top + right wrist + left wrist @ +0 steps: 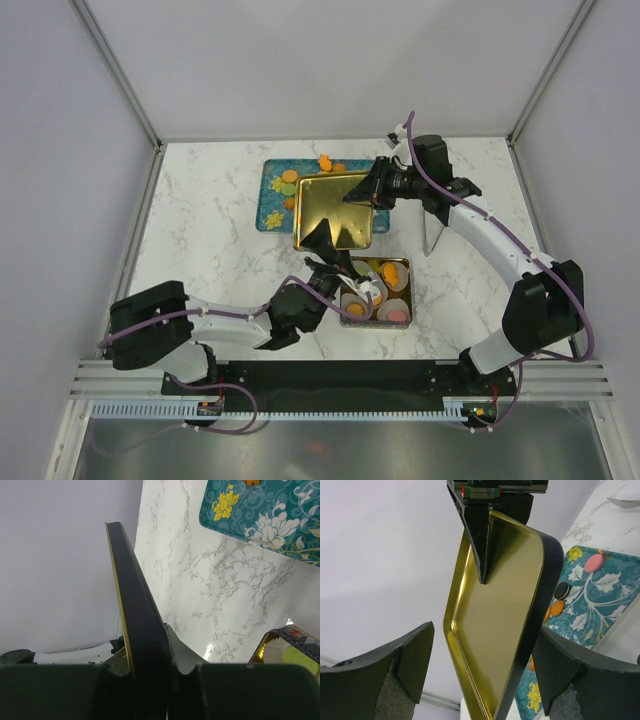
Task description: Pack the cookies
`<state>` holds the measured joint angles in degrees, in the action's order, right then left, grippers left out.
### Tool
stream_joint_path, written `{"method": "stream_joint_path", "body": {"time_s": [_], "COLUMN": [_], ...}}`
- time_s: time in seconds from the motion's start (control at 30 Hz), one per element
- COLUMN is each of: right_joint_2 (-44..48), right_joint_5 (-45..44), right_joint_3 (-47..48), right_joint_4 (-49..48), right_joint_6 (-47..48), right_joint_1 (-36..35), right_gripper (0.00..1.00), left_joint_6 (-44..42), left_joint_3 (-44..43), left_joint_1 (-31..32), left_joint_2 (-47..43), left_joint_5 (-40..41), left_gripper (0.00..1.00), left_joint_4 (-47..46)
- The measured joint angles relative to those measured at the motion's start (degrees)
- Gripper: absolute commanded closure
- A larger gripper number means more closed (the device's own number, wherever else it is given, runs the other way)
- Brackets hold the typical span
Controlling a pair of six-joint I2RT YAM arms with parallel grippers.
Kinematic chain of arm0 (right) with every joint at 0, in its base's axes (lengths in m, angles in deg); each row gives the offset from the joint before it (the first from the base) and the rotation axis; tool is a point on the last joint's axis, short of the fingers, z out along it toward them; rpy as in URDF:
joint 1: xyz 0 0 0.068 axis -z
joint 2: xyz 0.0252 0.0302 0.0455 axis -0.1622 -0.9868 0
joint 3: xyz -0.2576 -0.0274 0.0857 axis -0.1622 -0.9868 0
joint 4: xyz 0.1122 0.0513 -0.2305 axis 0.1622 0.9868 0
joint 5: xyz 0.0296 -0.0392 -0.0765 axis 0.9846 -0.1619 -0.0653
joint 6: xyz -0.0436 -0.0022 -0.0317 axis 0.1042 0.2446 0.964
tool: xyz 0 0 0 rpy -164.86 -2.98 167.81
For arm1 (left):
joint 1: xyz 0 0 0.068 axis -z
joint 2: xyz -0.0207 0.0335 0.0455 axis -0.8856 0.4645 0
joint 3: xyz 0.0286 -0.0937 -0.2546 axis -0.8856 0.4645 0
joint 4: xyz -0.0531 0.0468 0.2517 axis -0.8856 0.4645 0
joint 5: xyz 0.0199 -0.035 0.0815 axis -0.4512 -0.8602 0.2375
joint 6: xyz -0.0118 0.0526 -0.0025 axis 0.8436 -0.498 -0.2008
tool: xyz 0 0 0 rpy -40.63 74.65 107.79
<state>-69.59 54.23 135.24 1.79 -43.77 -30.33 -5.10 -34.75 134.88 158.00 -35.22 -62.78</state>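
A tin lid (335, 205), gold inside and dark outside, hangs tilted above the table. My right gripper (372, 190) is shut on its right edge; the right wrist view shows the lid's dark rim (137, 620) pinched in that gripper (150, 655). My left gripper (325, 245) is open and straddles the lid's near corner (495, 605), with a finger (415, 655) on each side. Cookies (288, 180) lie on the teal flowered tray (272, 215): pink (593, 563), black (562, 590) and orange (557, 608). More cookies (389, 270) sit in paper cups inside the open tin (409, 295).
The open tin stands just right of my left wrist, near the front edge. A thin grey metal piece (433, 235) lies on the table right of the lid, under the right arm. The teal tray (270, 515) lies behind the lid. White walls enclose the marble table (210, 230).
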Motion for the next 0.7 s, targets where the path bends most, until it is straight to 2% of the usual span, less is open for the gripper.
{"method": "stream_joint_path", "body": {"time_s": [0.13,0.27,0.37,0.4,0.57,0.67,0.7], "right_joint_2": [0.33,0.63,0.66,0.66,0.85,1.29,1.57], "right_joint_5": [0.00,-0.02,-0.07,-0.09,-0.28,-0.11,-0.20], "right_joint_3": [-0.02,-0.04,-0.09,-0.09,-0.79,-1.11,-1.27], "right_joint_4": [0.59,1.29,1.92,2.12,2.36,2.21,2.10], "right_joint_6": [0.00,0.09,0.46,0.52,1.31,0.70,0.70], "right_joint_1": [0.00,0.00,0.00,0.00,0.00,0.11,0.11], "right_gripper": [0.94,0.94,0.94,0.94,0.92,0.89,0.88], "left_joint_6": [-5.31,-9.88,-12.98,-13.62,-15.58,-15.72,-15.74], "left_joint_3": [0.00,-0.31,-1.03,-1.16,-3.34,-3.80,-3.85], "left_joint_1": [-0.81,-0.87,-1.09,-1.18,-2.03,-2.14,-2.14], "left_joint_2": [3.48,7.02,9.38,9.68,9.92,10.12,10.40], "left_joint_5": [-1.66,-2.69,-2.95,-2.95,-2.82,-2.78,-2.82], "left_gripper": [0.22,0.32,0.41,0.48,0.60,0.70,0.76], "left_joint_4": [-3.50,-4.35,-4.46,-4.46,-4.94,-4.98,-4.98]}}
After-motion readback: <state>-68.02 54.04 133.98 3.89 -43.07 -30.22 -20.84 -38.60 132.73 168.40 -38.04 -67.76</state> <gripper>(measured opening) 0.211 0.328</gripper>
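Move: My right hand holds up the gold lid. Its middle is about 7 cm ahead of my left hand, a centimetre to the left and roughly level, with its near edge already between my open left fingers. The cookie box is some 11 cm to the left hand's right, 2 cm back and 20 cm below; the patterned tray is around 24 cm ahead, 3 cm left and 22 cm below. From my right hand, the lid's middle is about 4 cm left, 3 cm back and 2 cm lower. I close my left fingers from wide open to about a third, bringing them in on both faces of the lid's near edge. Meanwhile the left hand eases about 2 cm right and 2 cm forward along the lid, dips nearly 3 cm then comes partly back up, and rolls some 15 degrees, left side rising. My right hand keeps its grip, drifting back about a centimetre. ##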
